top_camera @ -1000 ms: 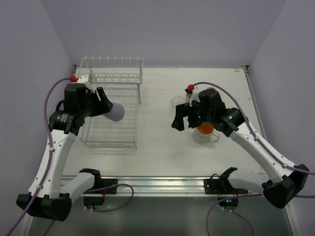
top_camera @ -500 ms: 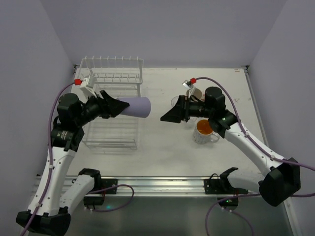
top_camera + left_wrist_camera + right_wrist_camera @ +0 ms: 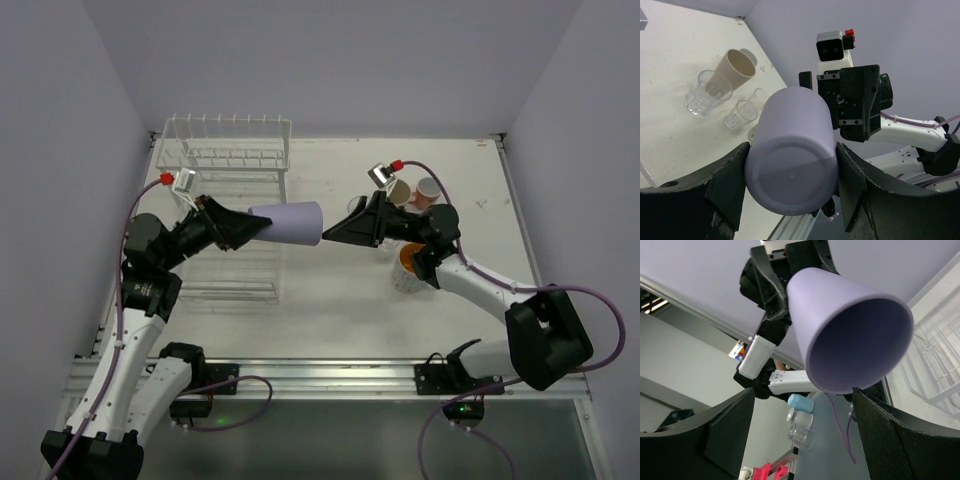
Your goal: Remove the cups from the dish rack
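My left gripper (image 3: pixel 252 226) is shut on the base of the lavender cup (image 3: pixel 290 222), holding it level in the air with its mouth facing right. In the left wrist view the cup's bottom (image 3: pixel 792 170) fills the gap between the fingers. My right gripper (image 3: pixel 335 232) is open just off the cup's rim. The cup's mouth (image 3: pixel 855 335) sits above the right gripper's (image 3: pixel 804 392) spread fingers, not between them. The white wire dish rack (image 3: pixel 228 158) stands at the back left, with no cup visible in it. A white mug with an orange inside (image 3: pixel 410 268) stands under the right arm.
A tan tumbler (image 3: pixel 398 192) and a salmon-pink mug (image 3: pixel 430 190) stand at the back right. The tumbler (image 3: pixel 732 70) stands beside small clear glasses (image 3: pixel 702 95) (image 3: pixel 740 114). The rack's lower basket (image 3: pixel 228 285) lies below the left arm.
The left arm swung the lavender cup rightward off the rack, turning its mouth to the right. The right gripper came left from over the white mug to meet it, its jaws narrowing a little.
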Controlling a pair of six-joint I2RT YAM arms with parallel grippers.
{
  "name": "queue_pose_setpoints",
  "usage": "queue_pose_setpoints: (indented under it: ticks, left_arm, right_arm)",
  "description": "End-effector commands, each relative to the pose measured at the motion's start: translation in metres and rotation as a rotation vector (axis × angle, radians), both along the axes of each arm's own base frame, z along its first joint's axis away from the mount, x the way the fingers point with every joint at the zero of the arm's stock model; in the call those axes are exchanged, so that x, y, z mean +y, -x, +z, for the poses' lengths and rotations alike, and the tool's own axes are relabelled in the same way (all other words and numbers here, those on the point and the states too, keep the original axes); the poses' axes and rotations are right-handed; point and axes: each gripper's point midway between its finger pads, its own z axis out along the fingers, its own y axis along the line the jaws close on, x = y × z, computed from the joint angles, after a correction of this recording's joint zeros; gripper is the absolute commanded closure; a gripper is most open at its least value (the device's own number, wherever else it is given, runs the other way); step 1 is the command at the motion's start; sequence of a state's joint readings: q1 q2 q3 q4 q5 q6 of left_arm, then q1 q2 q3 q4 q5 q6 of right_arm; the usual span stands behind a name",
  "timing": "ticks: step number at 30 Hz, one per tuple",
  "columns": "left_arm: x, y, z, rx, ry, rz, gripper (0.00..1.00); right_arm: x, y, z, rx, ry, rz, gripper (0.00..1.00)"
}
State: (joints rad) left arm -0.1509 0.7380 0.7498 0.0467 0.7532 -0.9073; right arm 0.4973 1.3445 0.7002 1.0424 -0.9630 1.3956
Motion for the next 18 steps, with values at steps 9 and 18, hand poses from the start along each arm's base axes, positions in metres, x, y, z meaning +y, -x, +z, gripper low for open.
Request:
queue_pose_setpoints:
  ticks: [9, 18]
  left_arm:
    - [-0.009, 0.007, 0.004, -0.034, 0.070, -0.081, 1.00]
    - [-0.015, 0.008, -0.006, -0.019, 0.080, -0.157, 1.00]
  right_arm:
    - [0.010, 0.004, 0.049, -0.135, -0.144, 0.080, 0.26]
    - [0.030, 0.000, 0.058, -0.130, -0.155, 0.154, 1.00]
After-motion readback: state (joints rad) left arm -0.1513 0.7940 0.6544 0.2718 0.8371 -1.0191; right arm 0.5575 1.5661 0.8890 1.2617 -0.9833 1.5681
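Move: The left gripper already holds the purple cup by its base end, the cup's middle about 4 cm to that hand's right and 1 cm ahead. From the open right gripper, the cup lies about 7 cm left, 2 cm ahead and 2 cm higher, mouth facing it. The patterned mug stands some 18 cm right of the right hand, 3 cm ahead and 27 cm below; a clear glass is about 8 cm right, 15 cm ahead and 28 cm below. Bring the right gripper about 3 cm left and nearly as far up, rising first and then reaching left with a slight forward drift, to the near edge of the purple cup's mouth. Shut the fingers late and almost fully to pinch the rim wall. Keep the left grip on the cup's base, easing that hand about 1 cm down and to the right. ##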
